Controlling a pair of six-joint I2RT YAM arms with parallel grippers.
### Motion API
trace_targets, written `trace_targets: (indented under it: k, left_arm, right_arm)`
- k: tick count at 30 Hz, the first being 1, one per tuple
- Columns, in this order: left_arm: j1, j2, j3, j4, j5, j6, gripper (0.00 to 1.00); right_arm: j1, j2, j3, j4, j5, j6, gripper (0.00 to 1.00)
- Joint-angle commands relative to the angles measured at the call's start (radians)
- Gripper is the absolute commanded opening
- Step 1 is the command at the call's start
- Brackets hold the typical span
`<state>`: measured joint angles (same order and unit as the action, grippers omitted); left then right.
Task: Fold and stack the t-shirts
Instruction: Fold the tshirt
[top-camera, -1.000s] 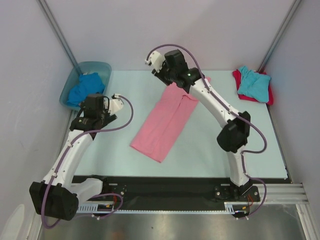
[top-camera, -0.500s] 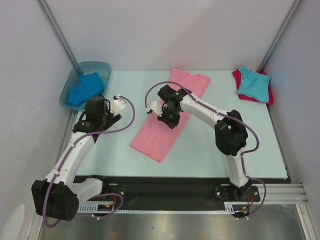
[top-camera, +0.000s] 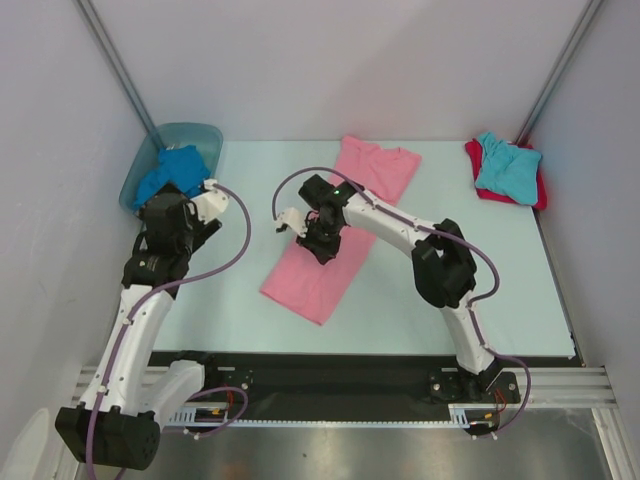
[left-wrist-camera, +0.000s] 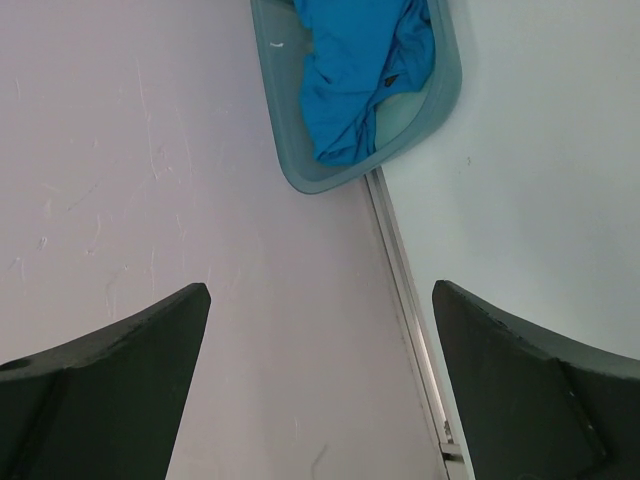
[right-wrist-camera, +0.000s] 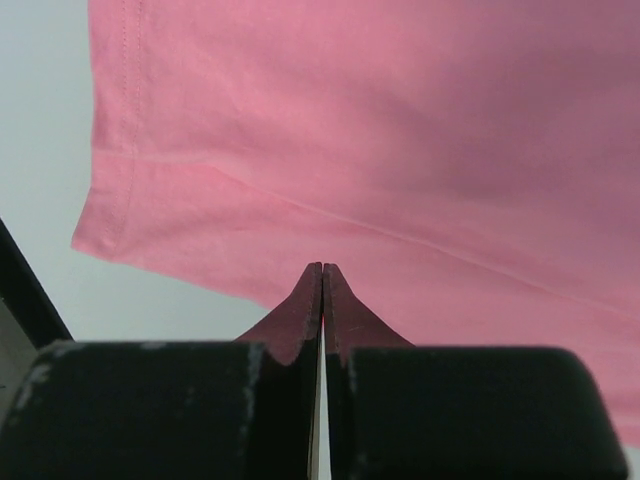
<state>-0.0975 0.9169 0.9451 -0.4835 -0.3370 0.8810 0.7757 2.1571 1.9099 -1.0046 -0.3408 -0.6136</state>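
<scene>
A pink t-shirt (top-camera: 305, 280) lies as a long diagonal strip across the middle of the table. My right gripper (top-camera: 322, 245) hovers over its middle, shut, and no cloth shows between the jaws. In the right wrist view the closed tips (right-wrist-camera: 323, 268) point at the pink t-shirt (right-wrist-camera: 400, 130) near its hem. A royal blue t-shirt (top-camera: 170, 170) is crumpled in the tub (top-camera: 200, 135). My left gripper (top-camera: 178, 210) is open and empty beside that tub, with the blue t-shirt (left-wrist-camera: 355, 80) ahead of its fingers (left-wrist-camera: 150, 350). A turquoise t-shirt (top-camera: 508, 165) rests on a red t-shirt (top-camera: 478, 188).
The blue-green tub (left-wrist-camera: 440, 100) sits in the far left corner against the wall. The turquoise and red pile is at the far right corner. Metal frame posts rise at both back corners, and walls close in on three sides.
My right arm swung from the shirt's far end down to its middle and the gripper went shut. My left arm shifted left toward the tub, still open.
</scene>
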Motion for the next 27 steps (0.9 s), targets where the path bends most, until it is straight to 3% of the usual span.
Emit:
trace_targets:
  k: [1, 5, 7, 8, 9, 15, 27]
  left_arm:
    - [0.01, -0.015, 0.003, -0.029, -0.023, -0.023, 1.0]
    - [0.01, -0.018, 0.004, -0.044, -0.028, -0.048, 1.0]
    - [0.01, -0.029, -0.006, -0.046, -0.025, -0.039, 1.0]
    - [0.01, -0.032, -0.009, -0.044, -0.023, -0.031, 1.0]
    - [0.012, -0.036, -0.015, -0.041, -0.02, -0.021, 1.0]
    - [0.018, -0.05, -0.043, -0.01, 0.006, 0.012, 1.0]
    - [0.018, 0.008, 0.024, -0.015, -0.01, -0.086, 1.0]
  right_arm:
    - [0.033, 0.038, 0.009, 0.011, -0.012, -0.003, 0.0]
    - [0.043, -0.02, -0.029, 0.037, 0.074, -0.043, 0.0]
    - [0.056, -0.121, -0.098, 0.128, 0.162, -0.069, 0.28]
    - [0.063, -0.158, -0.191, 0.165, 0.199, -0.102, 0.47]
    - [0.071, -0.201, -0.239, 0.237, 0.238, -0.132, 0.53]
    - [0.163, -0.482, -0.608, 0.392, 0.387, -0.306, 0.67]
    - [0.307, -0.632, -0.902, 0.558, 0.352, -0.393, 0.7]
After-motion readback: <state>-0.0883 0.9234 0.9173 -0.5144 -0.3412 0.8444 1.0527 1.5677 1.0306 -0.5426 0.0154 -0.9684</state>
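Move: Some 13 cm straight back towards the base from the right hand, about 3 cm below it, lies the near right corner of the lengthwise-folded pink t-shirt. The t-shirt's near left corner is about 8 cm back and 14 cm left of this hand, and its collar end roughly 28 cm ahead and 15 cm right. From the left hand, held high, the near right corner lies about 14 cm back, 32 cm right and 21 cm down. Dipping its shut fingers about 3 cm towards the t-shirt, the right hand then opens them wide and rises some 5 cm. It swings back towards the base and to the right, around 10 cm back overall, turning about 25 degrees counter-clockwise as its fingertips tilt outward. Finally it sinks about 4 cm, fingers still open, beside the near right corner. ##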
